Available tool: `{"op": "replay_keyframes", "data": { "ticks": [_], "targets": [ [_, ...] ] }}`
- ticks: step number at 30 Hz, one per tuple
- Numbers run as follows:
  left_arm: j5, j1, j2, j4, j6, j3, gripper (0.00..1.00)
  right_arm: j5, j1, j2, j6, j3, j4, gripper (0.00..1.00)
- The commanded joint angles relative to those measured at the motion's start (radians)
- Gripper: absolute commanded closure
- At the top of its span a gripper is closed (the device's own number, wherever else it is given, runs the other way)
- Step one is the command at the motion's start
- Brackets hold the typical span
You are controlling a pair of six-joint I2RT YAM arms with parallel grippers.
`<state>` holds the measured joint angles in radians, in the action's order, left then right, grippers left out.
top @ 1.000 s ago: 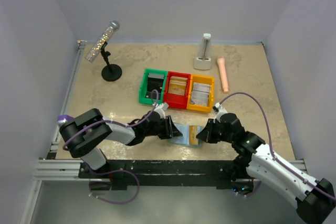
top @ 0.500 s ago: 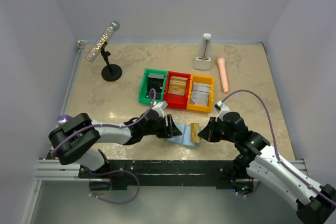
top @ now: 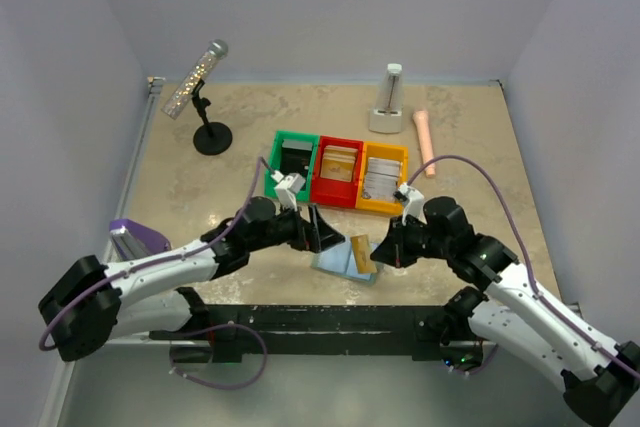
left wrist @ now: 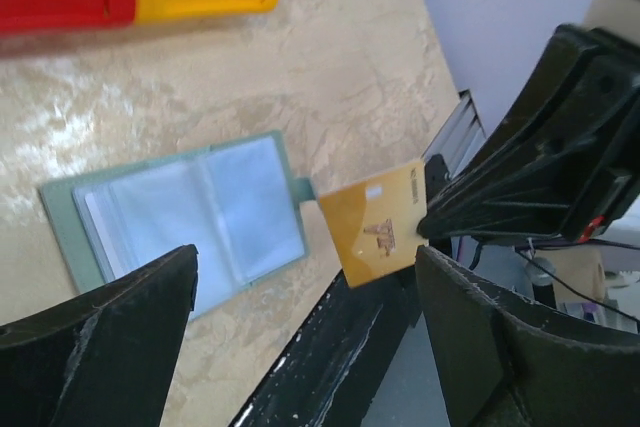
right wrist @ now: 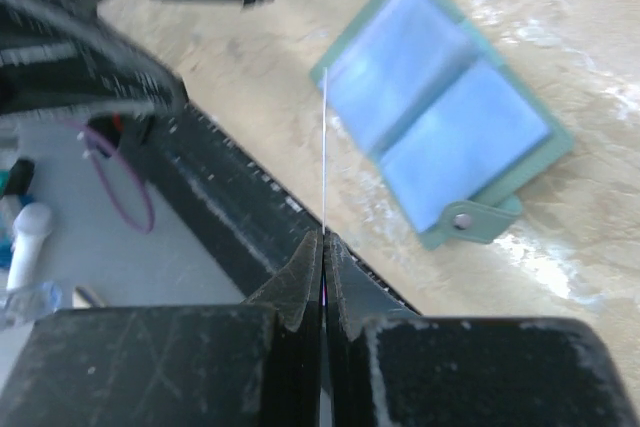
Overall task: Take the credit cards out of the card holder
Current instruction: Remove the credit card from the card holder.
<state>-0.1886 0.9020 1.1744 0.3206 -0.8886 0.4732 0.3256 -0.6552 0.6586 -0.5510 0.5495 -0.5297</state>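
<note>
The card holder (top: 338, 259) lies open on the table near the front edge, its two pale blue panels (left wrist: 190, 209) facing up. A tan credit card (left wrist: 380, 231) with a brown mark hangs just above the holder's right end, fully out of its pockets. My right gripper (top: 386, 247) is shut on that card's right edge. In the right wrist view the card (right wrist: 324, 147) shows edge-on as a thin line rising from the closed fingertips (right wrist: 310, 252), with the holder (right wrist: 440, 137) beyond. My left gripper (top: 322, 229) hovers over the holder's left side, open and holding nothing.
A green bin (top: 292, 165), a red bin (top: 338, 171) and a yellow bin (top: 384, 177) stand in a row behind the holder, with cards in them. A microphone on a stand (top: 205, 107) is at the back left, a white device (top: 390, 102) and a pink cylinder (top: 425, 142) at the back right. A black rail (top: 320, 319) runs along the front edge.
My left gripper has opened wide and let go of the holder, lifting back from it. My right gripper has pulled the tan card free and raised it.
</note>
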Motion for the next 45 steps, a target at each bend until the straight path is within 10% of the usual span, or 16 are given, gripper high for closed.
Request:
{"op": "replay_keyframes", "data": {
  "ticks": [1, 14, 25, 45],
  "targets": [
    [-0.176, -0.11, -0.131, 0.015, 0.12, 0.012, 0.07, 0.219, 0.0, 0.045, 0.132, 0.118, -0.087, 1.0],
    [-0.629, -0.143, -0.184, 0.107, 0.163, 0.045, 0.2, 0.454, -0.007, 0.082, 0.191, 0.262, -0.179, 1.0],
    [-0.712, -0.092, -0.116, 0.17, 0.145, 0.068, 0.24, 0.461, -0.072, 0.144, 0.184, 0.286, -0.151, 1.0],
    [-0.73, -0.031, -0.041, 0.198, 0.146, 0.093, 0.79, 0.461, -0.104, 0.179, 0.192, 0.311, -0.135, 1.0]
  ]
}}
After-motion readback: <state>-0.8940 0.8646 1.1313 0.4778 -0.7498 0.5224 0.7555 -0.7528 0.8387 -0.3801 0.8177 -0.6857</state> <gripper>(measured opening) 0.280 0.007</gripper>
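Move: The gold card is in my right hand's shut fingers, its middle about 3 cm to that hand's left, 1 cm back and 1 cm below. From my open left hand it lies some 8 cm to the right, 5 cm back and 2 cm lower. The open card holder lies on the table about 4 cm back, 5 cm right and 11 cm below my left hand; the red box is about 15 cm ahead, 2 cm right and 9 cm below. I lift my left hand about 8 cm, then draw it back some 9 cm towards the held card, turning it about 40 degrees clockwise, its fingers levelling out and closing most of the way around the card's free edge. My right hand keeps its pinch and carries the card back and up about 7 cm each and 4 cm left, swinging some 30 degrees counter-clockwise to face the left. ##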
